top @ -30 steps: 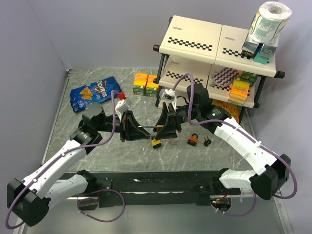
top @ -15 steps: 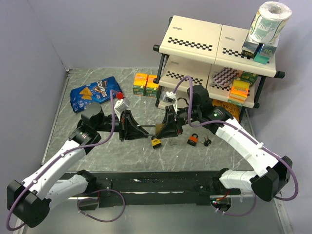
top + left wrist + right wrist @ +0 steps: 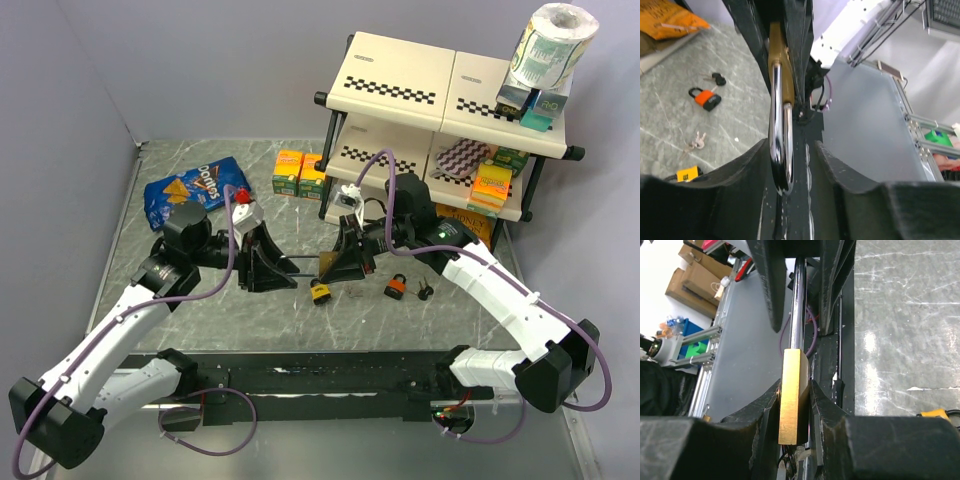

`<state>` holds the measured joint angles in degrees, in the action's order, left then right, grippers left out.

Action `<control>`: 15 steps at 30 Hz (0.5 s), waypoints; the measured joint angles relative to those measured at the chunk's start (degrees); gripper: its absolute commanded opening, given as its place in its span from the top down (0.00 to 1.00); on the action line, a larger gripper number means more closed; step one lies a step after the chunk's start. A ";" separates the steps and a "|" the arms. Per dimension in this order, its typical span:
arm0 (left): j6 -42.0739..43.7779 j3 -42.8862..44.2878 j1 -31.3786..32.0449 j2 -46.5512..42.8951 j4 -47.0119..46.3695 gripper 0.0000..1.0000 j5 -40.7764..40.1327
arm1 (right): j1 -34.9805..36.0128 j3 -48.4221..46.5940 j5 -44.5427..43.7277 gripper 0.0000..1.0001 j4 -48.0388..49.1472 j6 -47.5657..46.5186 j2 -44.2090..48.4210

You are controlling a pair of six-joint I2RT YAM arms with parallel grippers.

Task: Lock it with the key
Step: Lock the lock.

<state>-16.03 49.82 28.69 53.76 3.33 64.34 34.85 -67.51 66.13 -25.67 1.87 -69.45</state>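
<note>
A brass padlock (image 3: pixel 326 264) with a long steel shackle (image 3: pixel 780 125) hangs level above the table between both grippers. My right gripper (image 3: pixel 794 405) is shut on its brass body (image 3: pixel 792 395). My left gripper (image 3: pixel 790 167) is open around the shackle's bend, which lies against the left finger with a gap to the right finger. In the top view, my left gripper (image 3: pixel 283 268) faces my right gripper (image 3: pixel 337 263). A black-headed key (image 3: pixel 424 292) lies on the table by an orange padlock (image 3: pixel 397 288). Silver keys (image 3: pixel 695 142) lie near a yellow padlock (image 3: pixel 321 293).
A three-tier shelf (image 3: pixel 440 100) with boxes and a toilet roll (image 3: pixel 555 40) stands at the back right, close behind my right arm. A blue chip bag (image 3: pixel 195 190) and orange boxes (image 3: pixel 300 172) lie at the back.
My right gripper closed on the brass body. My left gripper then opened off the shackle and drew back slightly to the left.
</note>
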 measured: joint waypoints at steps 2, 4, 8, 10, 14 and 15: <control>1.55 0.02 -0.11 -0.04 2.05 0.70 0.39 | -0.02 0.00 0.11 1.00 0.00 0.24 0.00; 1.92 0.02 -0.11 -0.04 2.60 0.86 0.42 | -0.02 0.00 0.15 1.00 0.02 0.37 0.00; 1.73 0.02 -0.24 0.00 3.04 0.99 0.11 | 0.00 0.00 0.68 1.00 -0.02 0.42 0.00; 1.55 0.02 -0.37 0.11 2.99 0.99 0.04 | 0.00 0.00 0.70 1.00 -0.04 0.37 0.00; 0.76 0.02 -0.37 0.13 2.86 0.99 0.07 | 0.00 0.00 0.70 1.00 0.00 0.44 0.00; 0.31 -0.02 -0.37 0.13 2.69 0.99 0.07 | 0.00 0.00 0.70 1.00 0.09 0.48 0.00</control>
<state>-15.73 49.80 28.32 53.89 6.02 64.40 34.85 -67.51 66.83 -25.58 2.35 -69.45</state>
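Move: The long shackle's curved end already sits between the left hand's open fingers, only about 1 cm to that hand's right and 1 cm below. The brass lock body is some 8 cm to its right and 1 cm ahead; the yellow padlock lies on the table, roughly 13 cm ahead, 6 cm right and 27 cm below. From the right hand, which holds the brass body, the shackle's end is about 7 cm left, at much the same height. The left hand sinks a little under 1 cm, hardly turning, and shuts its fingers from about half open to nearly closed, so that they newly pinch the curved end of the long shackle from both sides. The right hand stays put and keeps its grip on the brass lock body, giving the left hand a steady lock to work against. ##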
